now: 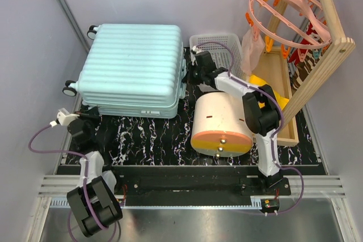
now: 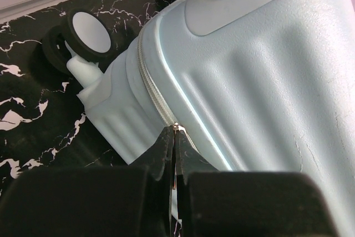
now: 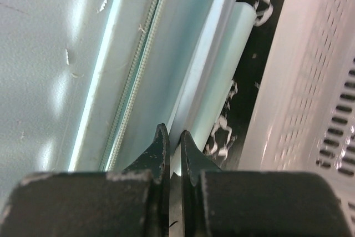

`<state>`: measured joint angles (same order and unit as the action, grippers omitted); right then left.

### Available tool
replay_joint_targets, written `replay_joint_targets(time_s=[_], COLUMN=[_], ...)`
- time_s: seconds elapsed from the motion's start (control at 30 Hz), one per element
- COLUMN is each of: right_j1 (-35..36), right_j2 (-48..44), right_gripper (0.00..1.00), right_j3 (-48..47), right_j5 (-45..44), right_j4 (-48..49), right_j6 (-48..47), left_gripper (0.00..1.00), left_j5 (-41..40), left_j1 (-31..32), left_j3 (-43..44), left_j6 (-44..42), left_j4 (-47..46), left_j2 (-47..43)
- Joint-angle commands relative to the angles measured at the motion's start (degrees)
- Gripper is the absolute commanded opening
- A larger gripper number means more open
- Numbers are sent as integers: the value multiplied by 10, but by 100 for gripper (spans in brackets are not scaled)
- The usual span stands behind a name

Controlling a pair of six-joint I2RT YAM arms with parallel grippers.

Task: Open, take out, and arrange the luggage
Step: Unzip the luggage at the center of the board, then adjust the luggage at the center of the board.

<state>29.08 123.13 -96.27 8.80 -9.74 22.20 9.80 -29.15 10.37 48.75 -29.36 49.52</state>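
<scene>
The pale mint-blue luggage [image 1: 133, 66] lies flat and closed on the black marbled mat, wheels to the left. My left gripper [image 1: 91, 114] is at its near-left corner. In the left wrist view that gripper [image 2: 176, 129] is shut on the small metal zipper pull at the zipper line [image 2: 155, 95], just below a wheel [image 2: 89, 31]. My right gripper [image 1: 191, 75] reaches to the luggage's right side. In the right wrist view it [image 3: 171, 133] is pinched nearly shut on the edge of the mint side handle [image 3: 230, 54], beside the open zipper [image 3: 136, 76].
A white mesh basket [image 1: 218, 43] stands just right of the luggage, close to the right wrist [image 3: 310, 81]. A cream cylinder with an orange end [image 1: 221, 120] lies in front of it. A wooden rack [image 1: 332, 49] with a pink hanger [image 1: 283, 12] fills the right side.
</scene>
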Motion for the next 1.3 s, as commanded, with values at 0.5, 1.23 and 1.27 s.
replay_joint_targets(time_s=[0.5,1.23,1.27], right_j1=[18,93,111], right_j2=[-248,-413,-411], right_gripper=[64,96,96], right_j3=[138,235,231], right_j5=[18,125,107], right_j4=[34,57,42], right_j6=[-45,-37,-44], left_gripper=[0,99,99], left_j5=[-87,-84,-81], left_j1=[-33,-32,-32], left_j3=[-32,235,247], left_j6=[-22,-139,-144], left_j4=[74,426,420], left_j2=[-98,-187,-165])
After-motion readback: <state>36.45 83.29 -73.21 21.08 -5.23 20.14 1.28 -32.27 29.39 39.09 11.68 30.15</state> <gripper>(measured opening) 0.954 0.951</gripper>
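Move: Still pinched in the left fingers, the zipper pull sits right at their tips, on the near-left corner of the luggage; the luggage's middle is about 13 cm ahead and 13 cm to the right, and the near wheel some 8 cm ahead and 9 cm left. The right fingers are already shut on the luggage handle, right at their tips; from them the white basket lies about 7 cm ahead and 12 cm right, the cream drum 16 cm back and 14 cm right. Letting go with both hands: the right eases the handle back about 3 cm, opens wide and withdraws up and back towards the drum, ending some 19 cm higher, tilting its fingers up and swinging counter-clockwise. The left keeps the pull while drawing back about 2 cm, then opens, dips, and lifts some 10 cm clear, still backing slightly and turning counter-clockwise. ##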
